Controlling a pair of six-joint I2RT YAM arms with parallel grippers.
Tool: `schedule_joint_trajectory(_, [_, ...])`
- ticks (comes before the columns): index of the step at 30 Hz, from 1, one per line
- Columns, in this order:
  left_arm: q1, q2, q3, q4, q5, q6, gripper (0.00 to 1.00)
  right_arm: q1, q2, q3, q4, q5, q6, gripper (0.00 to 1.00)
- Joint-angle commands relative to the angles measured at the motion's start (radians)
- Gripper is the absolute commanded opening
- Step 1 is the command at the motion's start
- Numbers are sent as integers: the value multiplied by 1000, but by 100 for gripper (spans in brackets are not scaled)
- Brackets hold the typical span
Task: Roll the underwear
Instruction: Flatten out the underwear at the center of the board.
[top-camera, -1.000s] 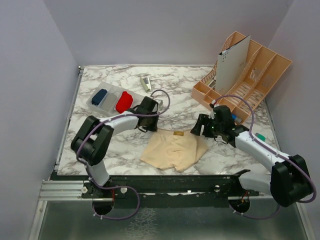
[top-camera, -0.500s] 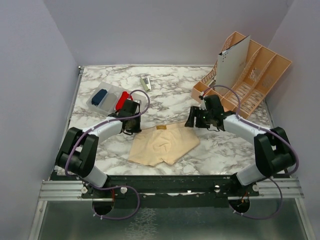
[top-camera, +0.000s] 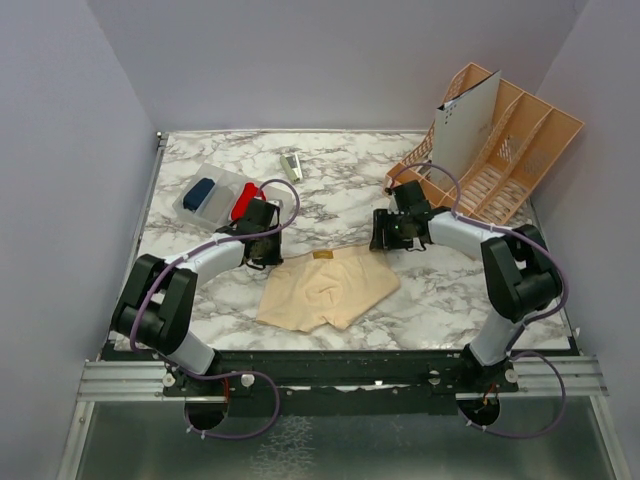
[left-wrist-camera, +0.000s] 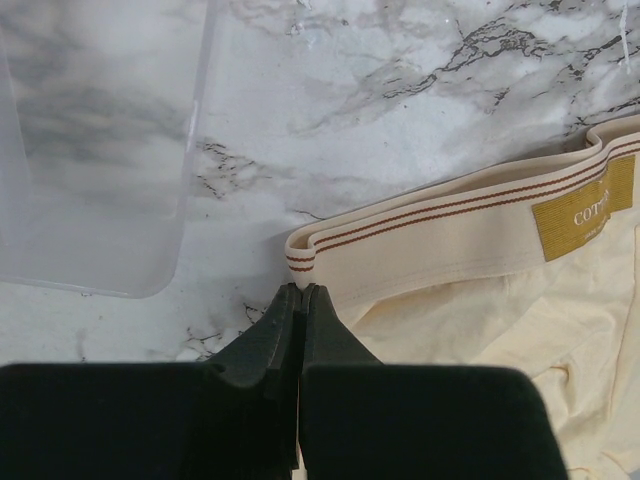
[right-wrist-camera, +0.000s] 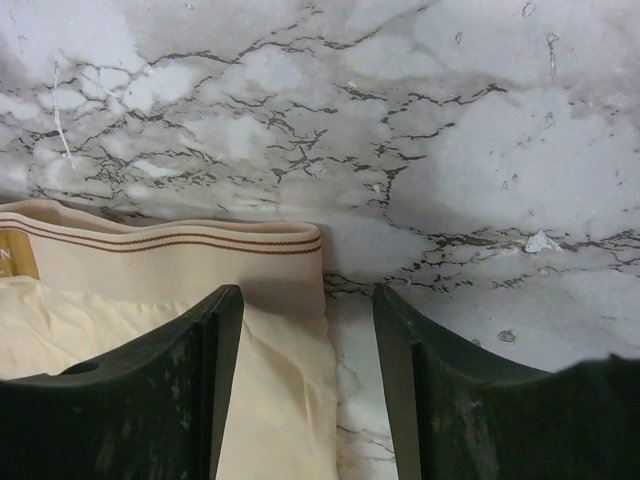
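A peach-beige underwear (top-camera: 325, 288) lies flat on the marble table, its waistband on the far side. My left gripper (top-camera: 262, 250) is shut on the left end of that waistband; in the left wrist view the gripper (left-wrist-camera: 301, 290) pinches the striped corner of the underwear (left-wrist-camera: 470, 240). My right gripper (top-camera: 382, 234) hangs over the right end of the waistband. In the right wrist view it (right-wrist-camera: 308, 300) is open, its jaws straddling the underwear's (right-wrist-camera: 180, 255) corner with a gap on the right side. A red rolled underwear (top-camera: 245, 203) sits in the clear tray (top-camera: 183, 210).
The tray also holds a blue bundle (top-camera: 200, 191) and a grey one (top-camera: 221, 199). A peach slotted rack (top-camera: 505, 150) with a white card (top-camera: 465, 125) stands at the back right, close behind my right arm. A small metal object (top-camera: 291, 166) lies at the back centre.
The left gripper pulled the peach underwear to the left. The right arm swung in and back to the waistband's right corner, its jaws narrowing.
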Motion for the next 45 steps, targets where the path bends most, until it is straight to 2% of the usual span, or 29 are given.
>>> schedule_joint_trajectory(1, [-2,-12,22,1,29,13,0,12,63,13,-21,45,-26,58])
schedule_joint_trajectory(3, [-2,-14,22,1,30,14,0,16,82,17,-4,43,-24,54])
schedule_joint_trajectory(6, [-2,-16,18,7,37,13,0,22,109,32,11,17,-28,39])
schedule_joint_trajectory(7, [-2,-17,16,12,43,12,0,23,113,34,18,-1,-28,30])
schedule_joint_trajectory(9, [-1,-24,12,22,56,9,0,23,101,40,21,-27,-24,4])
schedule_joint_trajectory(10, [0,-35,12,25,64,6,0,23,77,38,22,-32,-22,1])
schedule_joint_trajectory(13, [3,-115,2,53,95,-11,0,21,-58,17,30,-21,-14,0])
schedule_joint_trajectory(16, [4,-233,-1,58,107,-33,0,21,-279,-16,30,-28,-1,0])
schedule_joint_trajectory(21, [3,-504,-20,-1,108,-55,0,21,-636,-110,-40,-19,26,1])
schedule_joint_trajectory(27, [0,-838,-4,-193,120,-112,0,23,-1039,-126,-251,-138,51,0])
schedule_joint_trajectory(32, [0,-997,79,-366,237,-201,0,22,-1265,-35,-446,-267,109,1])
schedule_joint_trajectory(35, [0,-1045,95,-426,328,-262,0,22,-1301,1,-547,-288,149,1])
schedule_joint_trajectory(39, [-1,-1015,76,-434,394,-312,0,22,-1217,-34,-597,-191,149,0])
schedule_joint_trajectory(42, [0,-897,35,-423,326,-272,0,22,-1091,-115,-515,-34,160,0])
schedule_joint_trajectory(45, [-2,-742,-52,-241,300,-254,0,22,-897,-192,-363,100,169,0])
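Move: The right gripper stands open at the free waistband corner of the underwear, about 1 cm ahead, 1 cm left and 1 cm below. The gold label is some 10 cm to its left and 1 cm nearer. The left hand already pinches the other corner; the underwear's middle is about 9 cm to its right, 5 cm back and 2 cm below, while the clear tray's middle is about 8 cm left and 15 cm ahead. Easing barely 2 cm forward and left, the right hand shuts its fingers on the free waistband corner. Then both hands, the left keeping its pinch, whip the underwear some 30 cm up and 15 to 20 cm back, fingertips swinging up about 40 degrees, before reversing into a downward and forward swing, the right's sinking about 8 cm, the left's 4. ##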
